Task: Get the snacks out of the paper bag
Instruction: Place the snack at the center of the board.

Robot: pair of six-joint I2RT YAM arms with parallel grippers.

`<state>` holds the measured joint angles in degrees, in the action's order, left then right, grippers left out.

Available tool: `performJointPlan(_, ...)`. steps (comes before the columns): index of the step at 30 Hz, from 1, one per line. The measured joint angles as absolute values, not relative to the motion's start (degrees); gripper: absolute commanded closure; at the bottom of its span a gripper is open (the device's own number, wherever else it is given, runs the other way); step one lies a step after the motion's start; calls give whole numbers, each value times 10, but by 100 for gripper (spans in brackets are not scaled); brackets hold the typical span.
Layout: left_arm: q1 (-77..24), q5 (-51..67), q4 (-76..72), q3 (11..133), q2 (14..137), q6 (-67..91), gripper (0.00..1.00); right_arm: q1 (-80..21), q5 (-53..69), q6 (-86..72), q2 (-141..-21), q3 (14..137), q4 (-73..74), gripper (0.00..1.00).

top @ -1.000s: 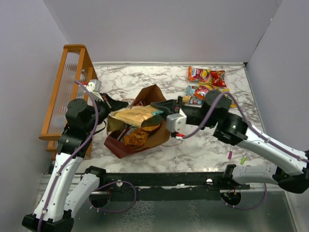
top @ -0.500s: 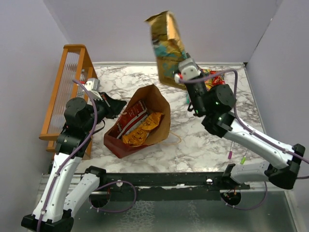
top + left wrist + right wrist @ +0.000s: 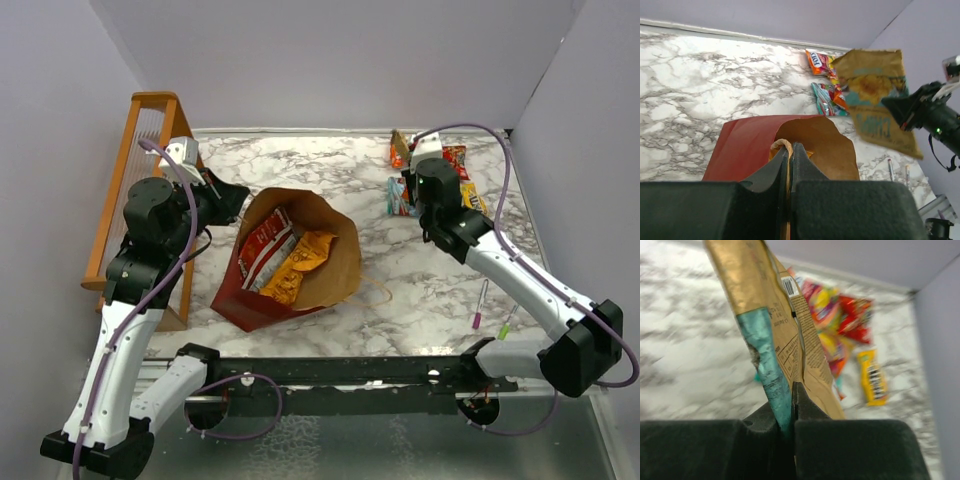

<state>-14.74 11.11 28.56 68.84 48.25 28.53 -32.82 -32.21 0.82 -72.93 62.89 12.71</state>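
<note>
The dark red paper bag [image 3: 240, 300] lies on its side with its brown mouth open and a red chip bag [image 3: 264, 246] and an orange packet [image 3: 300, 262] inside. My left gripper [image 3: 240, 203] is shut on the bag's twisted tan handle [image 3: 781, 145] at the mouth's far left rim. My right gripper [image 3: 408, 165] is shut on a gold and teal chip bag [image 3: 775, 315], held over the back right of the table beside the snacks lying there [image 3: 445, 175]. The left wrist view shows this chip bag [image 3: 879, 102] hanging in the air.
An orange wooden rack [image 3: 140, 180] stands along the left edge. A pink pen [image 3: 480, 303] and a green pen [image 3: 507, 322] lie at the front right. Loose packets, among them a yellow one [image 3: 872, 375], lie near the back right wall.
My right gripper pulled the gold and teal chip bag out of the bag, swung it high, then brought it down to the back right by the snack pile. The bag's mouth stands wider.
</note>
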Motion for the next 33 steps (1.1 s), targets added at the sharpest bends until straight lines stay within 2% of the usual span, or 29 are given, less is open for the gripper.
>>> performJointPlan(9, -147, 94, 297, 697, 483, 262, 100, -305, -14, -193, -671, 532, 233, 99)
performJointPlan(14, -147, 95, 298, 696, 481, 260, 100, -203, 100, -235, -647, 492, 225, 97)
performJointPlan(17, -147, 95, 299, 688, 474, 260, 100, -136, 116, -240, -672, 455, 224, 88)
performJointPlan(19, -147, 95, 300, 685, 469, 260, 100, -114, 103, -243, -698, 427, 233, 86)
performJointPlan(28, -147, 112, 294, 670, 460, 258, 100, -100, -28, -260, -719, 400, 253, 76)
performJointPlan(29, -147, 118, 289, 665, 459, 258, 100, -94, -45, -265, -719, 396, 251, 73)
performJointPlan(31, -147, 135, 277, 654, 459, 257, 100, -90, -74, -271, -719, 394, 250, 52)
performJointPlan(33, -147, 151, 266, 646, 459, 255, 100, -83, -104, -280, -719, 390, 251, 9)
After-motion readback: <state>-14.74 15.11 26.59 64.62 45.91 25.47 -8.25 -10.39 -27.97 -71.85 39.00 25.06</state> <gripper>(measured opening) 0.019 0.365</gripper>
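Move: The right gripper already holds the big tan chip bag; the bare centre of the board lies about 11 cm back, 3 cm right and some 24 cm below it. The teal snack bag lies about 3 cm ahead and 2 cm right of the hand, the orange-red one about 5 cm ahead and 6 cm right, both far below. The open paper bag stands about 12 cm back and 25 cm left. From the left hand, that bare spot is about 35 cm right, level in reach, some 37 cm down. Bring the right gripper with the chip bag back and down, drifting a little left first, then swing right, away from the paper bag, while sinking to just over the board, some 20 cm lower in all. Tip the fingers down about 35 degrees as you go, and part them in the last half, easing off the bag's right side. Keep the left fingers shut on the paper bag. ##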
